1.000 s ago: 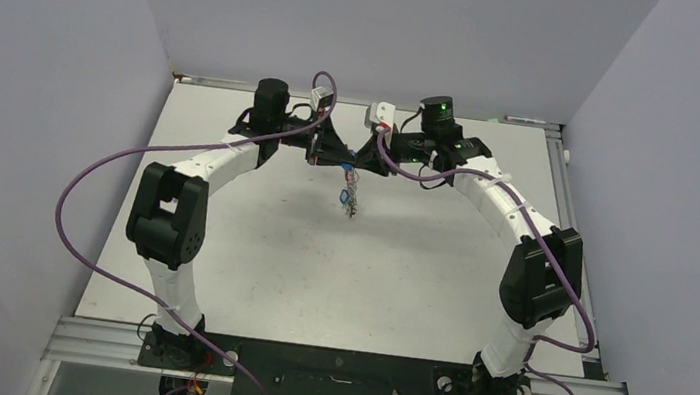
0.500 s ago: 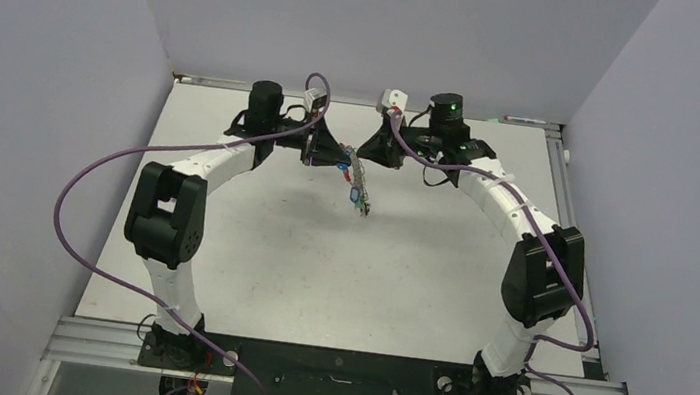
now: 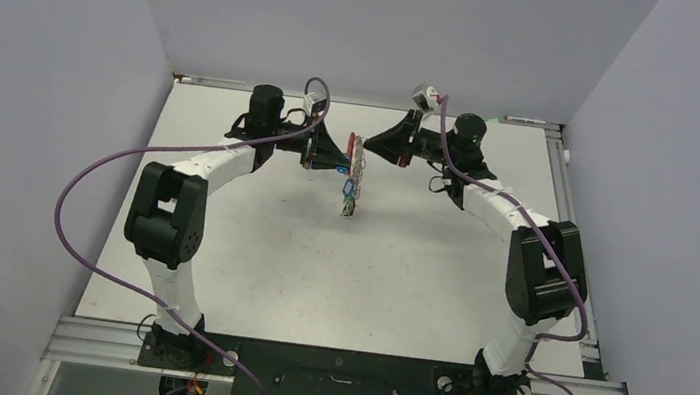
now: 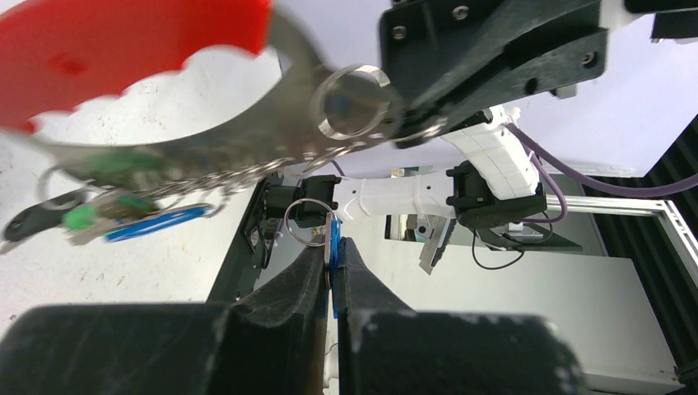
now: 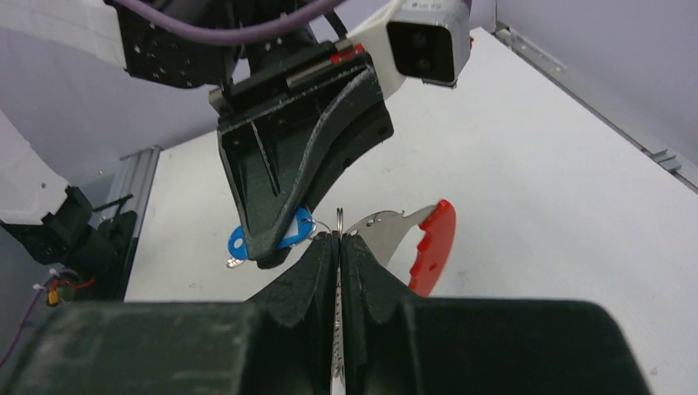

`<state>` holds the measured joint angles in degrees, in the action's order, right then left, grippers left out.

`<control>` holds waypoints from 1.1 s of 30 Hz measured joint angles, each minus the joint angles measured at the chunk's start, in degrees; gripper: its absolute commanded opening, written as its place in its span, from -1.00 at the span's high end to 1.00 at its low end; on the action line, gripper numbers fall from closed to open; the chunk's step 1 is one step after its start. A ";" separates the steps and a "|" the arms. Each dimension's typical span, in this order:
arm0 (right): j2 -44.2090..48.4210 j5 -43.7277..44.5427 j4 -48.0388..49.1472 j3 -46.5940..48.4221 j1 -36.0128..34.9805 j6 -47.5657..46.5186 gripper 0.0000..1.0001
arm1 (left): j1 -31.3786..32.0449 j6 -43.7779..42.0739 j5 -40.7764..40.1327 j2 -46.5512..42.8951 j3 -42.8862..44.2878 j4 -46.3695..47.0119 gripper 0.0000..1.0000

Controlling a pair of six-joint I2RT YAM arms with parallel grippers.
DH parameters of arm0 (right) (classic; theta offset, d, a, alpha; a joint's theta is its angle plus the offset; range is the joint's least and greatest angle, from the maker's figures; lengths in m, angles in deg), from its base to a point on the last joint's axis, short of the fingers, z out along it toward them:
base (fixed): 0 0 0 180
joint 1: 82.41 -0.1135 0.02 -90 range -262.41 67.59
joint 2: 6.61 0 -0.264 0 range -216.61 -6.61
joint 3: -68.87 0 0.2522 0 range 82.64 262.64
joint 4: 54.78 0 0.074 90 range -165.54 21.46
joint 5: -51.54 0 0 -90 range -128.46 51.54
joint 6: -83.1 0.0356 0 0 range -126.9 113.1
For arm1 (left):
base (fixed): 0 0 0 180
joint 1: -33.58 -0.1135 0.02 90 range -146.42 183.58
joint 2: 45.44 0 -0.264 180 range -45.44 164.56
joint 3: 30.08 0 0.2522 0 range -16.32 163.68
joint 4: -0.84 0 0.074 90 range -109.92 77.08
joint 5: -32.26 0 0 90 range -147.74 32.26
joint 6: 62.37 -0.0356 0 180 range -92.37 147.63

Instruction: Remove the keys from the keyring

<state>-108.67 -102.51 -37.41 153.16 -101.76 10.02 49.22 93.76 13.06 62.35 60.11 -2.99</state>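
The keyring [image 3: 361, 155] hangs in the air between my two grippers at the back of the table [image 3: 316, 274]. In the left wrist view its red part [image 4: 123, 49] and silvery part [image 4: 272, 136] fill the upper left. The keys [image 3: 350, 198] dangle below it, with green and blue tags [image 4: 107, 218]. My left gripper [image 4: 332, 247] is shut on a blue-tagged key [image 5: 276, 234] that carries a small split ring. My right gripper [image 5: 339, 239] is shut on a thin metal ring at the keyring's [image 5: 420, 234] silvery end. Left gripper [image 3: 342, 162] and right gripper [image 3: 370, 150] nearly touch.
Purple cables [image 3: 109, 158] loop from both arms. Grey walls [image 3: 33, 118] enclose the table on three sides. A metal rail [image 3: 335, 367] with the arm bases runs along the near edge.
My right gripper has shut and its wrist has turned and risen toward the back. The keyring has lifted upright between the grippers, and the hanging keys have swung. The left gripper barely moved.
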 measured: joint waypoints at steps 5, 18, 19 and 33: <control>-0.04 -0.87 12.28 -0.70 0.59 10.51 0.90 | 0.00 -0.90 -0.07 0.00 0.00 -0.44 1.00; -0.04 -0.96 17.18 -2.80 2.54 13.99 0.90 | -0.11 -30.58 -16.83 -1.22 6.47 -29.73 1.00; -0.04 -0.96 17.09 -2.86 2.56 13.94 0.90 | -0.11 -33.38 -20.31 -2.08 6.49 -32.02 1.00; -0.04 -1.62 16.39 -2.99 2.91 13.64 0.89 | -0.90 -56.96 -63.34 -1.79 6.78 -48.35 1.00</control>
<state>-108.72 -104.13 -21.01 150.16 -98.86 23.66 48.33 36.80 -50.28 60.55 66.88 -51.33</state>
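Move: The left gripper already pinches the blue key tag by its ring end; the bare table it is headed over lies about 17 cm to its left, 5 cm ahead and some 24 cm below. The hanging keyring is about 4 cm ahead, 5 cm right and 7 cm below its middle, the red grip about 7 cm ahead, 3 cm right and 3 cm below. From the right gripper, the blue key tag lies about 6 cm left, 4 cm back and 2 cm below. Carry the blue key tag in the shut left gripper away from the keyring, first sinking and then sweeping left as well, about 15 cm each way, with a slight reach forward. Meanwhile swing the fingers some 70 degrees from pointing right to pointing down at the bare table. Keep the right gripper shut on the keyring, lifting it briefly and settling about 2 cm up and to the right. ##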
